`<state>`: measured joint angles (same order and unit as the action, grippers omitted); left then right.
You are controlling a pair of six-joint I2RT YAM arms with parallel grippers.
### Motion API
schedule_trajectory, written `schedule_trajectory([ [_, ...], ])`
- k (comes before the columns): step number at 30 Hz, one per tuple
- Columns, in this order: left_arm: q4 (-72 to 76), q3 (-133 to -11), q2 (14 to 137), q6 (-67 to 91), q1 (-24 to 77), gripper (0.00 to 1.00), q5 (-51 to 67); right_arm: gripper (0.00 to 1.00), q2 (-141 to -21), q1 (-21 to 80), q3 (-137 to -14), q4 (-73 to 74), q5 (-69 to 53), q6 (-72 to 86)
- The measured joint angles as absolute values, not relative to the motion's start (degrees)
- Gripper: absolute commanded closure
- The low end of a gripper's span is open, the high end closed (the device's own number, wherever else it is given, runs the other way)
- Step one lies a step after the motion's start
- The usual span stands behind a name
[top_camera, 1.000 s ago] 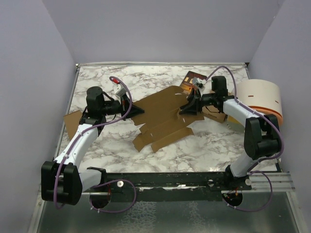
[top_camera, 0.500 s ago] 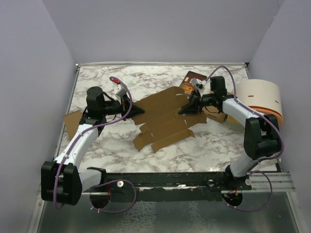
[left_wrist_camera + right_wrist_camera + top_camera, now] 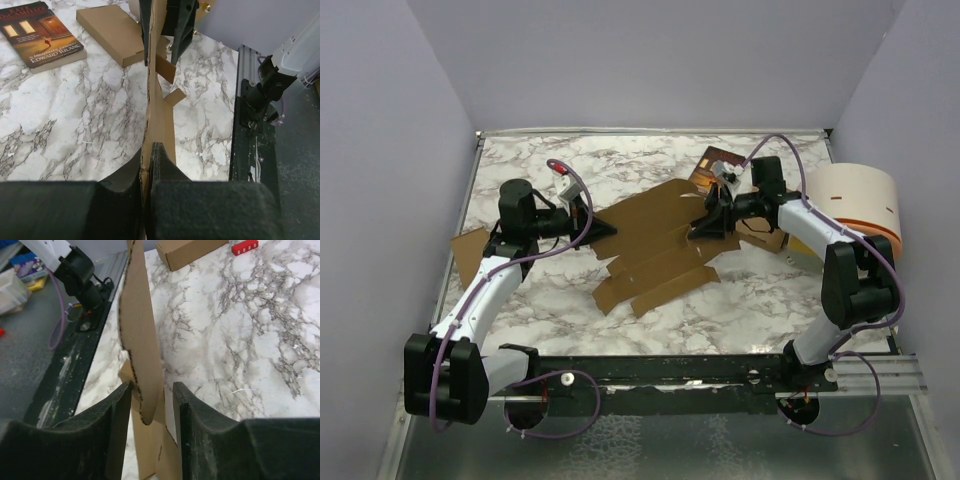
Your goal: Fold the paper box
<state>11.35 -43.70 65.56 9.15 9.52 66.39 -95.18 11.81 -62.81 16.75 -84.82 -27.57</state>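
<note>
The paper box (image 3: 655,240) is a tan die-cut sheet with flaps lying unfolded mid-table, held partly off the surface. My left gripper (image 3: 603,228) is shut on its left edge; in the left wrist view the fingers (image 3: 162,165) pinch the sheet (image 3: 157,112) edge-on. My right gripper (image 3: 700,225) is at the sheet's right side. In the right wrist view its jaws (image 3: 152,395) stand open around a rounded flap (image 3: 140,340), with a gap on the right side.
A dark printed booklet (image 3: 718,162) lies at the back right, with a small folded cardboard box (image 3: 765,232) beside it. A white drum with an orange band (image 3: 855,205) stands at the far right. A tan cardboard piece (image 3: 468,250) lies at the left edge. A red block (image 3: 245,247) lies on the marble.
My right gripper has shifted slightly toward the back and the sheet's right side moved a little with it. The left arm has stayed put.
</note>
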Motion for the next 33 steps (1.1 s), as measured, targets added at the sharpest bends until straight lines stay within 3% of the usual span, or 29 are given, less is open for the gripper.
schedule_trajectory([
  [4, 8.6, -43.9, 65.6, 7.7, 9.5, 1.0, 64.4, 0.46, -95.2, 11.7, -63.1, 16.6, -81.9, -27.1],
  [10, 5.5, -44.6, 65.6, 6.0, 9.5, 1.0, 60.2, 0.43, -94.7, 8.5, -63.3, 15.3, -76.1, -24.4],
  [24, 1.8, -45.6, 65.7, 4.9, 9.5, 1.0, 52.0, 0.42, -87.0, 5.4, -59.6, 10.4, -75.2, -23.7],
  [33, 2.6, -45.6, 67.5, 9.6, 9.5, 1.0, 46.7, 0.42, -86.5, 12.4, -56.8, 7.2, -74.3, -22.8],
])
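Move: At the right hand's opening fingertips, the paper box's right-end flap lies about 7 cm to the right, 2 cm back and 3 cm below. From that same hand the book lies some 24 cm ahead, 11 cm right and 15 cm down, and the flat carton about 9 cm ahead, 23 cm right and equally low. The left hand pinches the box's left edge, the box's middle being roughly 13 cm right, 4 cm back and 8 cm below it. Spreading its fingers wider, the right hand comes free of the paper box, sweeping about 5 cm forward and 4 cm right, then lifting some 3 cm before curving back and left to the box's right end, still open. Meanwhile the left keeps its pinch, carrying the edge 5 cm forward, some 3 cm down and slightly left while turning it about 20 degrees counter-clockwise. ##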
